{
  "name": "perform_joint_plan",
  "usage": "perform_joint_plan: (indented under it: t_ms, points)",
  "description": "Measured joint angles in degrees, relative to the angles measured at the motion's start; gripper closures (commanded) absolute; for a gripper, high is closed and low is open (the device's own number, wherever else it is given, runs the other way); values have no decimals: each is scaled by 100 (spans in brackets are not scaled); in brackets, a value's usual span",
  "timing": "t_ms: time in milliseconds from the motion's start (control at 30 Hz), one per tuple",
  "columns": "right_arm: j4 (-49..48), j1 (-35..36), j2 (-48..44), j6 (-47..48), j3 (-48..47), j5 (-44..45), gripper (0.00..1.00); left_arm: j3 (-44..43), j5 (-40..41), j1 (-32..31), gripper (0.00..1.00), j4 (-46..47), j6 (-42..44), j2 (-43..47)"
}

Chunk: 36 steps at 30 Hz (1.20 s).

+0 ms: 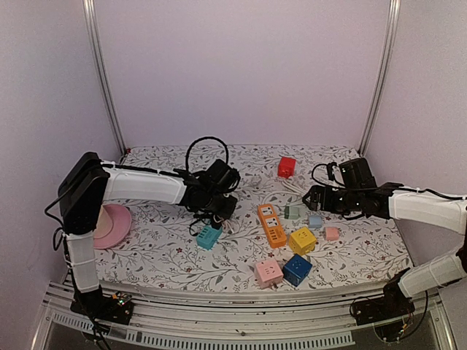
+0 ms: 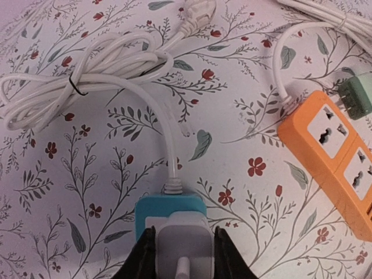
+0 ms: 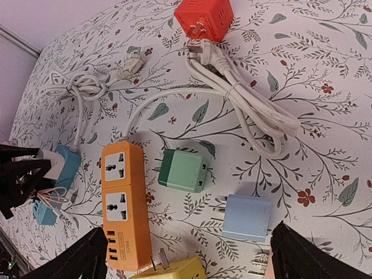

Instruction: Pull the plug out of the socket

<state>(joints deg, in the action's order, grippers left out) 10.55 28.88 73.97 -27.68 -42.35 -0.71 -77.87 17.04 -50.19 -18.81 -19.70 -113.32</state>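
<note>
A white plug [image 2: 183, 244] sits in a teal socket cube [image 2: 168, 206], whose white cord [image 2: 168, 139] runs off to a tied bundle [image 2: 75, 87]. My left gripper [image 2: 181, 256] is shut on the plug, with one black finger against each side. The socket [image 3: 65, 165] and the plug [image 3: 49, 163] also show at the left edge of the right wrist view. In the top view the socket shows just below my left gripper [image 1: 219, 208]. My right gripper [image 3: 186, 261] is wide open and empty, above a light blue cube [image 3: 247, 216]; it sits mid-right in the top view [image 1: 315, 197].
An orange power strip [image 1: 271, 224] lies mid-table. Around it are a green cube [image 1: 295, 211], a yellow cube [image 1: 301, 240], a pink cube [image 1: 268, 273], a dark blue cube [image 1: 297, 269] and a second pink cube [image 1: 209, 236]. A red cube [image 1: 286, 166] lies at the back. A pink plate [image 1: 111, 224] is at left.
</note>
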Motion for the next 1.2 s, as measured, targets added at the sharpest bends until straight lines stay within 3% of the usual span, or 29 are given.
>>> perform_joint_plan:
  t_ms: [900, 1200]
  points:
    - [22, 42, 35, -22, 0, 9, 1, -63, 44, -98, 86, -302, 153, 715]
    - [24, 48, 35, -48, 44, 20, 1, 173, 264, -101, 85, -275, 151, 1657]
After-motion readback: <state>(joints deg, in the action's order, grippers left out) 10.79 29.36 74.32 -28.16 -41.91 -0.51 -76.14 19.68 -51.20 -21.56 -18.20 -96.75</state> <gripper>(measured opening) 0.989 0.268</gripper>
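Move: My left hand is already shut on the white plug, which sits in the far end of the turquoise strip; the strip's middle is about 5 cm back, 2 cm left and 4 cm below. The black plug on that strip is some 4 cm back and 3 cm left, the orange strip about 13 cm right and 3 cm back, and the coiled white cable roughly 14 cm ahead, 2 cm left. From my right hand the turquoise strip lies about 26 cm left and 3 cm back, 9 cm lower. Keeping the white plug pinched, my left hand draws it straight up out of the turquoise strip, slowly for the first 5 cm, then quicker, to about 12 cm in all. Towards the end I ease slightly back and left while the wrist tips some 10 degrees, swinging the fingertips forward. ##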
